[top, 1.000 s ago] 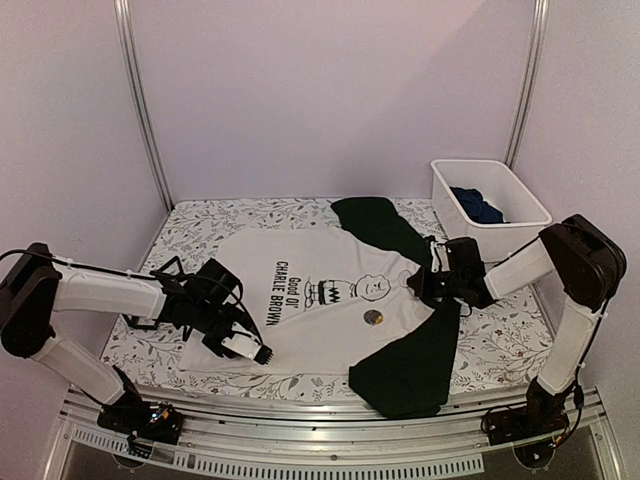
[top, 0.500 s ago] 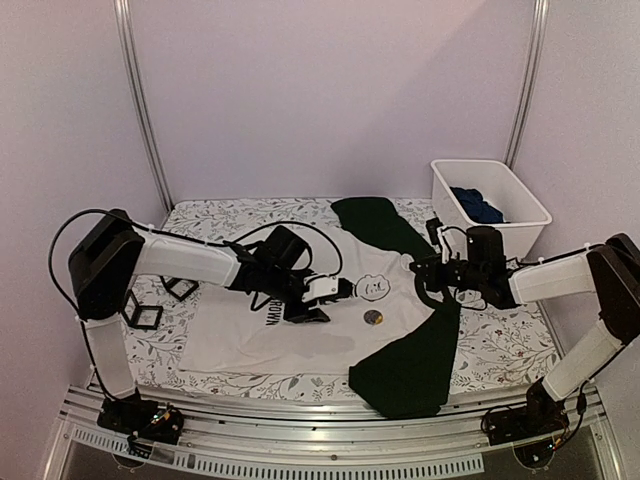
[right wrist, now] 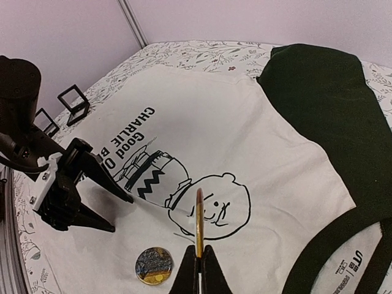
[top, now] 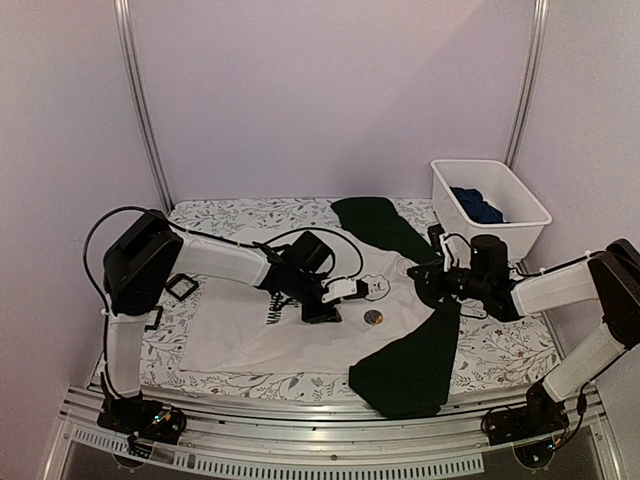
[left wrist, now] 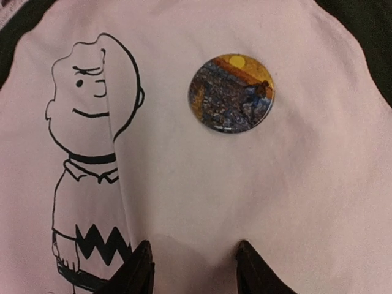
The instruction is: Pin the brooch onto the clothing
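Note:
The white T-shirt (top: 260, 335) with dark sleeves and the cartoon boy print lies flat on the table. It also shows in the left wrist view (left wrist: 294, 202) and the right wrist view (right wrist: 245, 135). A round brooch (top: 372, 317) with a gold rim and dark picture lies face up on it, seen too from the left wrist (left wrist: 231, 94) and the right wrist (right wrist: 154, 265). My left gripper (top: 335, 308) (left wrist: 195, 254) (right wrist: 122, 214) is open and empty, low over the shirt just short of that brooch. My right gripper (top: 425, 280) (right wrist: 198, 254) is shut on a thin gold-rimmed disc (right wrist: 199, 220), held edge-on above the boy's face.
A white bin (top: 490, 200) at the back right holds a dark blue garment (top: 477, 205). Small black square frames (top: 182, 287) (right wrist: 70, 101) lie on the floral cloth (top: 500, 345) left of the shirt. A metal rail runs along the near edge.
My left arm has swung from the near left across the shirt to the right, ending beside the brooch. My right gripper has risen, still shut on the disc.

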### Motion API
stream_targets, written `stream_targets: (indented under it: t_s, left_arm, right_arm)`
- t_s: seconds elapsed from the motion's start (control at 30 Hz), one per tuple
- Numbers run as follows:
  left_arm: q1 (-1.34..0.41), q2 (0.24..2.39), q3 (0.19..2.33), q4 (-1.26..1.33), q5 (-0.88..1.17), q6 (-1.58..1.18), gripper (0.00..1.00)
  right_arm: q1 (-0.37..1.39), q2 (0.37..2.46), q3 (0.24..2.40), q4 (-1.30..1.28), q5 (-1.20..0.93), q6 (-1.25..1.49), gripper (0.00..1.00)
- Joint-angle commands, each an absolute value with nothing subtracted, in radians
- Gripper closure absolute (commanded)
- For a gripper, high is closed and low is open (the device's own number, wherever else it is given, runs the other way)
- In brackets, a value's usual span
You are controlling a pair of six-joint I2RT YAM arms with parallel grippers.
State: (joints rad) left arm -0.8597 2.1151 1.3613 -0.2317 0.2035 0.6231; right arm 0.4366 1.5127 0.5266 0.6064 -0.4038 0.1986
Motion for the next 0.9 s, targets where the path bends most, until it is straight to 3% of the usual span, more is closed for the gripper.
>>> stream_targets:
  t_s: [0.0,0.23,0.3,0.4,0.47,0.87]
  left_arm:
    - [-0.854,2.144,1.379,-0.285,0.149,0.608,0.54]
    - [-0.810,2.065,1.447,-0.368,0.383,0.646,0.50]
    - [-0.794,2.103,1.492,-0.339,0.287,0.630,0.51]
    - [-0.781,2.198,1.521,-0.215,-0.070,0.678,0.54]
    - [-0.772,2.231,1.512,-0.120,-0.174,0.758,0.55]
    - [-0.738,2.302,1.455,0.057,-0.333,0.934,0.56]
  right_arm:
    - [0.449,1.540,0.543,0.528,-0.410,0.256,1.00]
    - [0.502,1.540,0.559,0.317,-0.283,0.426,1.00]
    - [0.544,1.543,0.555,0.296,-0.251,0.466,1.00]
    - [0.576,1.548,0.531,0.289,-0.232,0.517,1.00]
    - [0.584,1.549,0.505,0.288,-0.226,0.547,1.00]
    - [0.587,1.507,0.453,0.084,-0.130,0.621,1.00]
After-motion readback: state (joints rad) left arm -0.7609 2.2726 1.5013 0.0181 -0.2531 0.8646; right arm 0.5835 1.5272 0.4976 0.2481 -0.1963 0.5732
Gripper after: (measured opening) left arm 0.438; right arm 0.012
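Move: My left hand is low over the shirt. The bare cloth it goes for is about 14 cm ahead and 4 cm to its left, beyond the printed figure's zigzag body, which is 6 cm ahead and 1 cm right. My right hand grips a second brooch edge-on, about 12 cm above the cloth; its place is 6 cm back and 1 cm right. The pinned brooch is 4 cm back and 10 cm left, the printed face 5 cm ahead and 10 cm left. I bring my right hand down about 9 cm and back some 6 cm towards the shirt beside the pinned brooch, tipping the fingers down about 30 degrees and keeping my grip on the second brooch. Meanwhile my half-open left hand hops up a few centimetres and forward, over the printed figure, and comes low again on its far side, about 15 cm on, the wrist tilting as it goes. ##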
